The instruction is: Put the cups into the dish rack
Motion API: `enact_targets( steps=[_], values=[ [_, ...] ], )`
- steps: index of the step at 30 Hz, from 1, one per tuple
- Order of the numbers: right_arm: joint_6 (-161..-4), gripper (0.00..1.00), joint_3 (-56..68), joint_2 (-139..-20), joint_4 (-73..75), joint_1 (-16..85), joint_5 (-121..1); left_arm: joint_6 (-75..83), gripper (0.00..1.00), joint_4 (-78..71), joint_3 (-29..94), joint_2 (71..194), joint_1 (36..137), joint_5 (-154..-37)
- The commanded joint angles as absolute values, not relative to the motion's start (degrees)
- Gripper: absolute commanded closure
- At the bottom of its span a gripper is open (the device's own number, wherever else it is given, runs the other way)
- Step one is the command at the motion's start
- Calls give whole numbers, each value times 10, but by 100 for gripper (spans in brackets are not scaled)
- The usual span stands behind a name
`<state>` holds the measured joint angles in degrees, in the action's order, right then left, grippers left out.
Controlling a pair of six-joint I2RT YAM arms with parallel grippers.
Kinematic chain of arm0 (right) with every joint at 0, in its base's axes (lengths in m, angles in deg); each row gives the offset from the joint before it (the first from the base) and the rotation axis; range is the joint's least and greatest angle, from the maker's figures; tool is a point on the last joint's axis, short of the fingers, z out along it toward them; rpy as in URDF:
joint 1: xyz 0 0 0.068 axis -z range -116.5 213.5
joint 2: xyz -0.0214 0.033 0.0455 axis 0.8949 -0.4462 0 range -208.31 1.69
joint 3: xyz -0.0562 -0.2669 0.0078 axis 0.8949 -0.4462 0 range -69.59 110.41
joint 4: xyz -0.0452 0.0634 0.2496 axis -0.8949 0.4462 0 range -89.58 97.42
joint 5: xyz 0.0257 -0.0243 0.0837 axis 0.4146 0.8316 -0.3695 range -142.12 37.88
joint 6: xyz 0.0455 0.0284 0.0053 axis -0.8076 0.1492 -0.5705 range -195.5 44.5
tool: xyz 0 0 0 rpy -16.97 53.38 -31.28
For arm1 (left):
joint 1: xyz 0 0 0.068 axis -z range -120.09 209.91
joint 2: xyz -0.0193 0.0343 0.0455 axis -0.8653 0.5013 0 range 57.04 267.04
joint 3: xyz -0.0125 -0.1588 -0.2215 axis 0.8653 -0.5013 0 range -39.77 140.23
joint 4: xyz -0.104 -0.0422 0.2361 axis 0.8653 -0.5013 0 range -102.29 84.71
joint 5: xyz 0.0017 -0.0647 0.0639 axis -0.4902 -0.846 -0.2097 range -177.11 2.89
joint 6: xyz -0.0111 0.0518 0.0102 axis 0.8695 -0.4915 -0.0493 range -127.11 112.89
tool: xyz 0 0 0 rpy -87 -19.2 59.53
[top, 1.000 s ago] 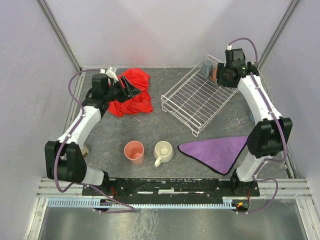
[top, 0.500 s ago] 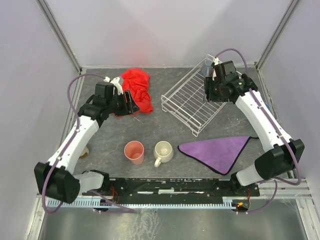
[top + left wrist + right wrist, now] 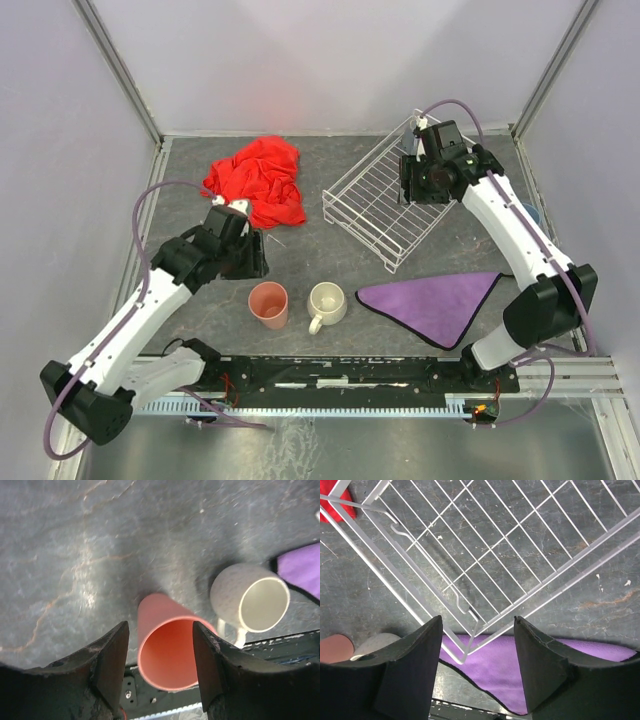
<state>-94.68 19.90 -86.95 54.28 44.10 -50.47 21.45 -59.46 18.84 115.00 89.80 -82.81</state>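
Observation:
A salmon-pink tumbler [image 3: 268, 304] and a cream handled mug [image 3: 326, 302] stand upright side by side near the front of the table. My left gripper [image 3: 252, 258] is open just behind and above the tumbler. In the left wrist view the tumbler [image 3: 167, 650] shows between the open fingers of the left gripper [image 3: 159, 630], which do not touch it, with the mug [image 3: 250, 597] to the right. The white wire dish rack [image 3: 358, 240] lies at the back right. My right gripper [image 3: 415, 185] hovers open and empty over it. In the right wrist view the right gripper [image 3: 477, 622] is above the rack's near corner [image 3: 570, 566]. The tumbler and mug show at the bottom left of that view.
A red cloth [image 3: 258, 182] lies bunched at the back left. A purple cloth [image 3: 435, 300] lies flat at the front right, next to the rack's near corner, and shows in the right wrist view [image 3: 490, 665]. A bit of light blue [image 3: 530, 212] shows behind the right arm.
My left gripper has swung from the red cloth toward the front, down to the pink tumbler. My right gripper has moved from the rack's far corner leftward and nearer, over the rack.

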Motion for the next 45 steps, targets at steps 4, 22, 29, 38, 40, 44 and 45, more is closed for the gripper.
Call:
enact_targets(
  steps=[4, 22, 29, 38, 40, 44, 45],
  values=[
    [-936, 33, 231, -891, 504, 439, -525, 287, 41, -680, 164, 1097, 912, -783],
    [-924, 32, 224, -904, 488, 439, -527, 290, 44, -649, 109, 1142, 929, -791],
    [-920, 32, 219, -898, 488, 440, -521, 285, 60, -629, 93, 1156, 930, -786],
    [-914, 32, 241, -899, 498, 445, -535, 256, 97, -618, 138, 1175, 930, -749],
    [-915, 32, 252, -903, 498, 448, -566, 244, 97, -618, 181, 1188, 926, -746],
    [-934, 31, 271, -911, 495, 471, -655, 212, 97, -618, 289, 1223, 893, -771],
    [-944, 31, 270, -910, 489, 483, -678, 205, 97, -616, 314, 1229, 876, -785]
  ],
)
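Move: The pink cup stands about 3 cm back from the left hand's open fingers, some 2 cm to the right and 11 cm below. The cream mug is about 12 cm to the right of the cup and level with it. The red cloth lies roughly 24 cm straight ahead of the left hand, 14 cm lower. From the right hand, the pink cup is about 31 cm left, 17 cm back and 15 cm below. The pink cup is approached by the left hand going back about 5 cm and slightly left, then mostly straight down while it tips some 15 degrees steeper. The fingers close and pinch the cup's left wall near the rim, then carry it up and forward, about 5 cm each way. The open right hand eases forward and down, then left and up, about 3 cm altogether. ##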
